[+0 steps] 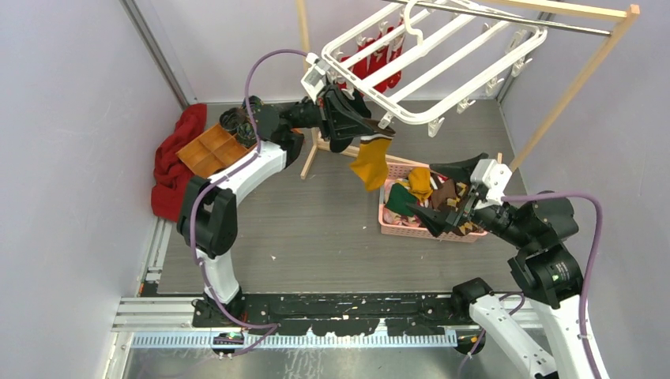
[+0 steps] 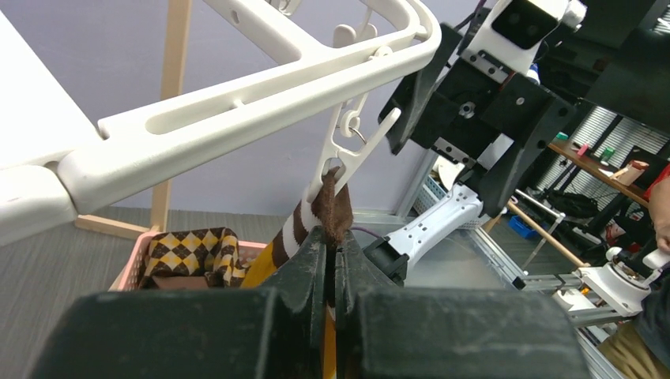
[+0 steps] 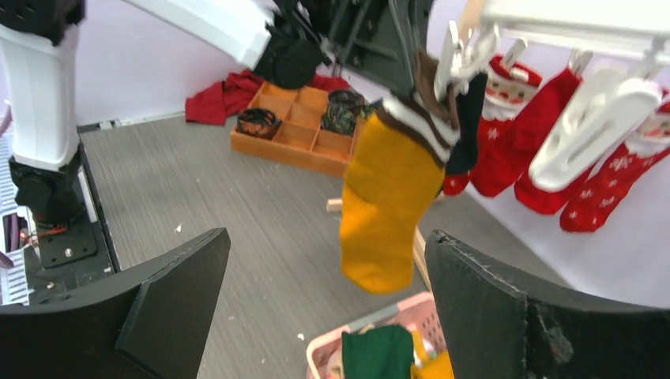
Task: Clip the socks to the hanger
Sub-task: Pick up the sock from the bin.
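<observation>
A mustard-yellow sock (image 1: 370, 163) with a brown-and-white striped cuff (image 2: 330, 207) hangs under the front corner of the white hanger (image 1: 427, 59). One dangling white clip (image 2: 348, 146) has its tips on the top of the cuff. My left gripper (image 2: 332, 237) is shut on the cuff just below that clip, seen from above at left gripper (image 1: 363, 130). In the right wrist view the sock (image 3: 387, 205) hangs free ahead. My right gripper (image 1: 442, 195) is open and holds nothing, over the pink basket (image 1: 393, 223), apart from the sock. More socks lie in the basket, an argyle one (image 2: 190, 253) among them.
Red Christmas stockings (image 3: 506, 134) hang from clips at the hanger's far side. An orange compartment tray (image 1: 212, 150) with dark sock bundles and a red cloth (image 1: 172, 162) sit at the left. The wooden rack (image 1: 569, 87) carries the hanger, and its post (image 1: 310, 162) stands behind the sock.
</observation>
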{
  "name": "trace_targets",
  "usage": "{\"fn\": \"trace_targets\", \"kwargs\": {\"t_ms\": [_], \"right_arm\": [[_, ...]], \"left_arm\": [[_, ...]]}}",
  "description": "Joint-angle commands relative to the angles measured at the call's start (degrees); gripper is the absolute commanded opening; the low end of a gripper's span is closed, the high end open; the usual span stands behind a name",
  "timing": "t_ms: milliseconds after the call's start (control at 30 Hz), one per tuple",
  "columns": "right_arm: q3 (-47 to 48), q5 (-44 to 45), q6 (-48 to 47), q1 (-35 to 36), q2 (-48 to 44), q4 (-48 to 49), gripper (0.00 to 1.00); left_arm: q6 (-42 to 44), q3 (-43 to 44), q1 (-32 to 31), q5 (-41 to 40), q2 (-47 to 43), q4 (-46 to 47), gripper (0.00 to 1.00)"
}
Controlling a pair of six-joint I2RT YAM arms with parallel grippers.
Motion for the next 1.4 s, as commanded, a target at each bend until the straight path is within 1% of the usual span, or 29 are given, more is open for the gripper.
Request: {"fn": "trace_targets", "kwargs": {"t_ms": [0, 167, 367, 433, 533, 600, 667, 767, 867, 967, 1033, 1100, 1167, 1267, 1300, 1367], "right_arm": [[-0.92, -1.40, -1.80, -3.63, -0.96, -9.45, 1.00], [-2.11, 3.50, -7.42, -6.42, 0.51, -19.42, 1.00], [-5.04, 12.32, -14.66, -8.82, 2.17, -27.96, 1.00], [-5.75, 13.69, -17.00, -10.02, 3.19, -30.89, 1.00], [-5.78, 12.88, -19.76, -12.92, 5.72, -33.57, 1.00], [-5.70, 11.49, -20.56, -15.35, 7.91, -33.82, 1.00], [-5.67, 9.48, -20.53, -18.21, 10.48, -33.14, 0.97], [-5.80, 4.90, -17.31, -22.39, 15.64, -30.18, 0.87], [-5.87, 3.08, -13.33, -23.00, 20.98, -25.41, 0.82], [-5.12, -0.97, -15.05, -23.00, 25.78, -23.03, 0.82], [-3.73, -4.12, -19.52, -23.00, 30.11, -24.13, 0.81], [-2.40, -7.70, -27.84, -23.00, 33.71, -27.63, 0.73], [-0.50, -10.80, -40.71, -23.00, 36.83, -31.98, 0.66], [2.42, -12.87, -54.66, -23.00, 40.98, -38.92, 0.57], [3.54, -13.05, -57.56, -23.00, 42.33, -40.63, 0.52], [5.41, -12.76, -60.72, -23.00, 45.16, -42.22, 0.49]], "left_arm": [[1.96, -0.79, 1.77, -1.55, -4.47, -0.57, 0.00], [2.67, -1.61, 3.22, -2.20, -5.32, -1.93, 0.00], [3.20, -2.55, 4.70, -2.81, -6.02, -2.77, 0.00], [3.30, -3.07, 5.21, -3.08, -6.13, -2.75, 0.00], [3.33, -3.52, 5.76, -3.52, -6.00, -2.50, 0.00], [3.29, -3.48, 6.11, -3.76, -5.75, -2.24, 0.00], [3.10, -3.39, 6.55, -4.06, -5.54, -1.98, 0.00], [2.70, -2.88, 7.17, -4.76, -5.07, -1.34, 0.00], [2.30, -2.03, 7.63, -5.19, -4.44, -1.09, 0.00], [1.83, -1.26, 7.84, -5.54, -3.88, -0.89, 0.00], [1.60, -0.95, 7.99, -5.67, -3.68, -0.88, 0.00], [1.57, -0.86, 8.16, -5.68, -3.52, -0.89, 0.00], [1.55, -0.96, 8.27, -5.59, -3.41, -0.82, 0.00], [1.43, -0.80, 8.54, -5.37, -3.25, -1.12, 0.00], [1.44, -0.70, 8.56, -5.31, -3.19, -1.14, 0.00], [1.41, -0.50, 8.65, -5.24, -3.06, -1.29, 0.00]]}}
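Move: The mustard sock in the bin, which the right hand seems to be going for, lies about 18 cm ahead of it, nearly level sideways and some 34 cm below. At the same depth, the green sock is about 13 cm ahead and 4 cm left, the argyle sock about 12 cm ahead and 15 cm right. From the left hand, the mustard sock in the bin is roughly 6 cm ahead, 12 cm right and 34 cm down. The left fingers keep their pinch on the brown cuff of the clipped mustard sock and carry it about 6 cm forward and left, drawing the hanger along. The open right hand sinks some 26 cm to the bin, swinging right and then forward, tips its fingers steeply down, and closes to about half open just over the socks. ##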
